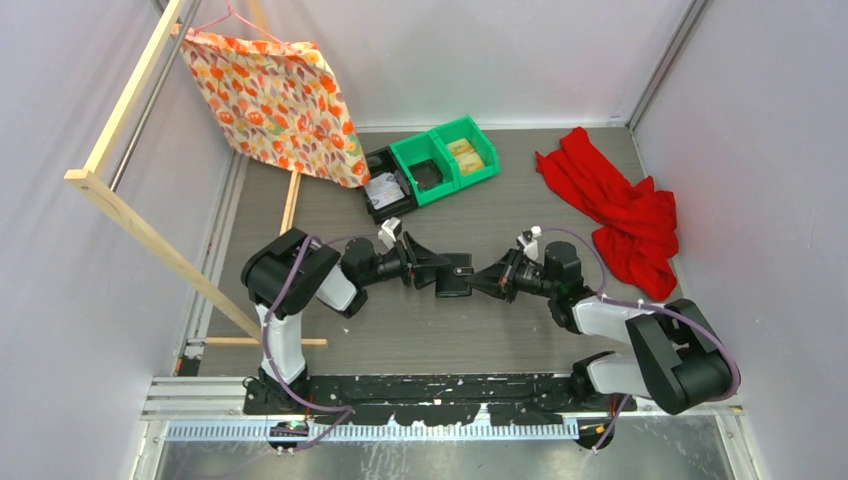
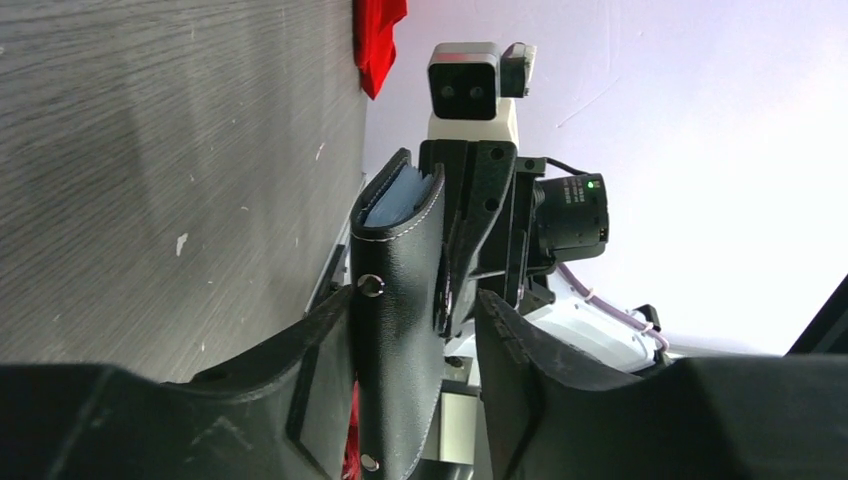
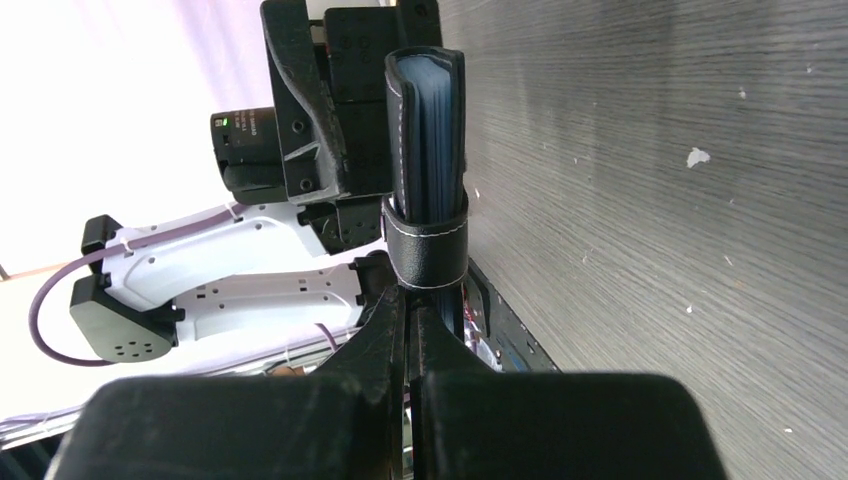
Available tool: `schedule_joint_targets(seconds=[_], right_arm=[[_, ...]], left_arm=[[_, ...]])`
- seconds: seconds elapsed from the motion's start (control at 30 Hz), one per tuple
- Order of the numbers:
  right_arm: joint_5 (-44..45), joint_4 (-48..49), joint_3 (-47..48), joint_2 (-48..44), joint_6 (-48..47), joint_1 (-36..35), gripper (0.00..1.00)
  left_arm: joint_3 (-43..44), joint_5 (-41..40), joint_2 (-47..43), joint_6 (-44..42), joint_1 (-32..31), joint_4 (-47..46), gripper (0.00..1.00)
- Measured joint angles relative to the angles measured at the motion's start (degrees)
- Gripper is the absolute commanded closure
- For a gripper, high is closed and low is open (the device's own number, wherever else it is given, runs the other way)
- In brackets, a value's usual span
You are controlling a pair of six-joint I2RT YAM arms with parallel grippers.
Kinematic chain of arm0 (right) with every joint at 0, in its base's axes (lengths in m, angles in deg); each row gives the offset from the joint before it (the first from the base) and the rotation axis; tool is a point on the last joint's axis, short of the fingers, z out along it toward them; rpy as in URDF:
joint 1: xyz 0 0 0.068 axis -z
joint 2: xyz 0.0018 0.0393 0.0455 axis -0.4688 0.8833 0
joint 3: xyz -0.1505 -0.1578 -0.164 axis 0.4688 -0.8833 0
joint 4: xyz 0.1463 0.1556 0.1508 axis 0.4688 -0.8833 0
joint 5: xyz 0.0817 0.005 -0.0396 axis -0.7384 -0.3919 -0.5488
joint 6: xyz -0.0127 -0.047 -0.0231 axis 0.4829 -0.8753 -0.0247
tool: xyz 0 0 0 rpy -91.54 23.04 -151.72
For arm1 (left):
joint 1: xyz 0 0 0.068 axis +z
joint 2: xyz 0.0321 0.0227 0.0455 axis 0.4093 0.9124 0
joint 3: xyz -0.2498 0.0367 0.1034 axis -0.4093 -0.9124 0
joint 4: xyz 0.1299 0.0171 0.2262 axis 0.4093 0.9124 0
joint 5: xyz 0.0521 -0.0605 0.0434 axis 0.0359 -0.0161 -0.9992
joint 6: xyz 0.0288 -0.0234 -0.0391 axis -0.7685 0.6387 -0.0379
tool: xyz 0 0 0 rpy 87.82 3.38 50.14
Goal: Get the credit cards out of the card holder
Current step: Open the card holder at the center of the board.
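Note:
The card holder point(image 1: 455, 275), a black folded wallet, hangs above the table between both arms. My right gripper point(image 3: 412, 300) is shut on its snap tab point(image 3: 428, 255) and comes in from the right point(image 1: 482, 279). My left gripper point(image 2: 415, 305) straddles the other end of the card holder point(image 2: 400, 300). One finger lies against its cover and a gap shows at the other finger point(image 2: 500, 340), so it is open. The credit cards are hidden inside. Only pale bluish edges point(image 2: 395, 200) show between the covers, and I cannot tell if they are cards or sleeves.
Two green bins point(image 1: 445, 160) and a black bin point(image 1: 385, 185) stand at the back centre. A red cloth point(image 1: 620, 210) lies at the back right. A patterned orange cloth point(image 1: 275, 100) hangs from a wooden frame point(image 1: 150, 235) on the left.

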Motion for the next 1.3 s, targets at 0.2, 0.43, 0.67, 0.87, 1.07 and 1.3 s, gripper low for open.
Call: schedule_joint_targets(seconds=[0.2, 0.43, 0.67, 0.87, 1.07, 1.3], right_arm=[[-0.1, 1.5, -0.7, 2.6, 0.0, 0.0, 0.99], [1.0, -10.1, 3.0, -0.7, -6.0, 0.0, 0.61], [15.1, -43.9, 16.3, -16.5, -22.4, -1.7, 0.54], [32.1, -62.9, 30.1, -13.3, -30.4, -12.5, 0.45], [43.7, -69.7, 35.6, -8.9, -31.7, -22.4, 0.45], [48.4, -71.1, 36.7, -4.9, -32.0, -25.7, 0.41]], left_arm=[[0.0, -0.2, -0.3, 0.7, 0.0, 0.0, 0.97], [0.0, -0.5, -0.2, 0.4, 0.0, 1.3, 1.0], [0.0, -0.9, -6.5, -2.4, -0.4, 7.5, 0.99], [1.8, -3.5, -15.7, -10.4, -2.1, 26.3, 0.99], [6.2, -8.6, -25.9, -20.1, -4.1, 48.3, 1.0], [7.7, -12.0, -31.0, -25.4, -4.3, 60.9, 1.0]])
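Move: The card holder hangs between the hands: its middle lies about 3 cm right of the left hand and 1 cm nearer the base, at the same height, between the open fingers. From the right hand, still pinching the strap edge, it is some 4 cm left and 1 cm ahead. On the table, the green tray stands about 22 cm ahead of the left hand and 2 cm right, the black tray 17 cm ahead and 10 cm left, both some 10 cm lower. Left fingers pinch the holder, carrying it 3 cm up and back; right lets go, rolling some 50 degrees. ##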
